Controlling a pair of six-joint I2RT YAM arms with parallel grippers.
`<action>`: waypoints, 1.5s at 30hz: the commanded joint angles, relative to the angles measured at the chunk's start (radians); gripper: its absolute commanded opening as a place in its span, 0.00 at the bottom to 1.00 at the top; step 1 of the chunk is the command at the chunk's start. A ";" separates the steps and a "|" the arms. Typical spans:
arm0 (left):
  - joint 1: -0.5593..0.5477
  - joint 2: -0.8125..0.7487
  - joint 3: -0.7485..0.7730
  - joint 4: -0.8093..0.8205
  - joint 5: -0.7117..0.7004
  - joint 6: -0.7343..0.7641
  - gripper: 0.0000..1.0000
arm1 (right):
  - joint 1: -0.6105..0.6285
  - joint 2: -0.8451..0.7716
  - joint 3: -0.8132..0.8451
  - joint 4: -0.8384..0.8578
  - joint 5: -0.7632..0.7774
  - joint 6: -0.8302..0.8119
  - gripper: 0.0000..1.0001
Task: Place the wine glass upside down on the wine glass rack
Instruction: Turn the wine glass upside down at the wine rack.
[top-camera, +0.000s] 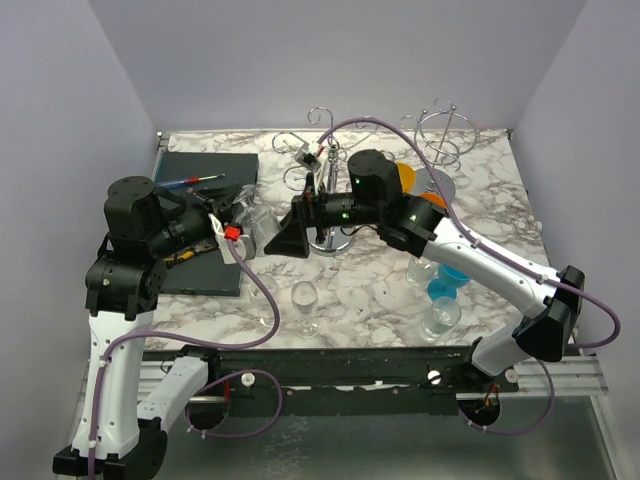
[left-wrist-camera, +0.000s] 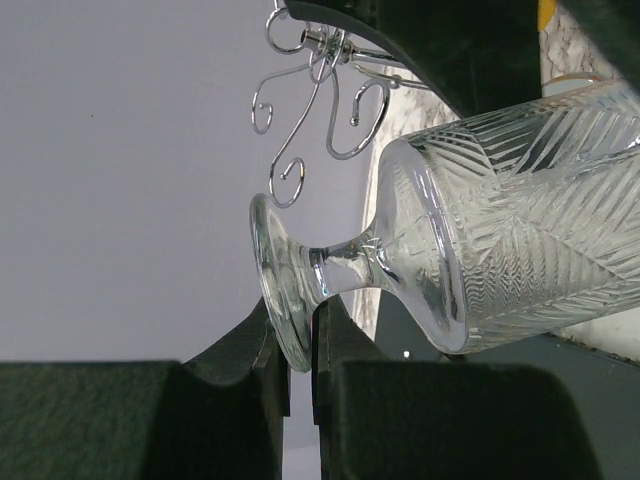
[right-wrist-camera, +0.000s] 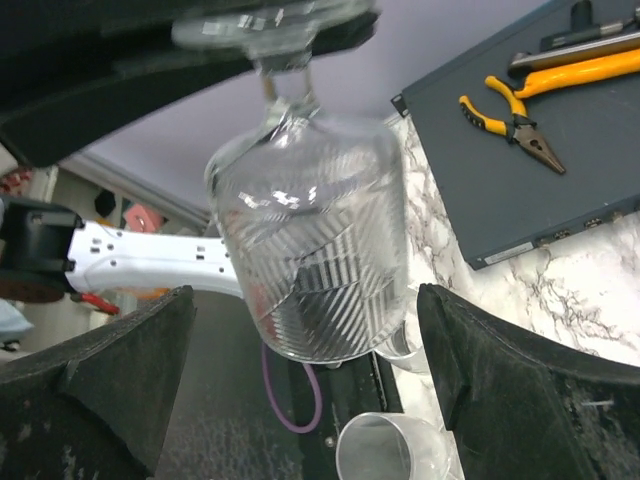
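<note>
The wine glass (top-camera: 258, 222) (left-wrist-camera: 500, 230) (right-wrist-camera: 310, 250) is clear with a cut leaf pattern. It hangs in the air upside down, bowl pointing down. My left gripper (top-camera: 232, 228) (left-wrist-camera: 300, 330) is shut on the rim of its foot. My right gripper (top-camera: 285, 235) (right-wrist-camera: 305, 300) is open; its fingers (right-wrist-camera: 500, 380) stand wide on either side of the bowl, apart from it. The chrome wine glass rack (top-camera: 322, 150) (left-wrist-camera: 310, 90), with curled wire arms, stands just behind the right gripper at the table's back centre.
A dark mat (top-camera: 205, 200) with yellow pliers (right-wrist-camera: 515, 100) and a screwdriver lies at the left. An upright clear glass (top-camera: 305, 300) stands near the front; a blue glass (top-camera: 450, 280) and another clear one (top-camera: 440, 318) stand right. A second wire rack (top-camera: 445, 135) is back right.
</note>
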 joint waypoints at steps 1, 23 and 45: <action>-0.003 0.005 0.024 0.073 0.068 0.075 0.00 | 0.039 -0.046 -0.098 0.212 0.014 -0.081 1.00; -0.003 -0.025 0.000 0.094 0.153 0.216 0.00 | 0.073 0.014 -0.198 0.443 0.060 -0.105 0.87; -0.003 0.023 0.011 0.150 0.052 -0.178 0.99 | 0.073 -0.352 -0.687 0.625 0.555 -0.119 0.22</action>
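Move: The wine glass already hangs foot up from the left hand's pinch on its stem, its middle about 6 cm below that hand, 2 cm back and 2 cm right. From the open right hand, its bowl is about 3 cm to the left, 1 cm back and 1 cm lower. From the right hand the rack stands roughly 17 cm ahead and 7 cm right, its middle some 15 cm lower; a clear glass stands on the table 2 cm back, 2 cm right and 28 cm down. The right fingers close around the bowl of the inverted glass after easing about 3 cm left, tilting up and rolling some 15 degrees. The left hand, nearly in place with a slight upward tip, then opens wide and lets go of the stem, while the right hand carries the glass right and down, about 7 cm right and 6 cm lower, swinging clockwise. ##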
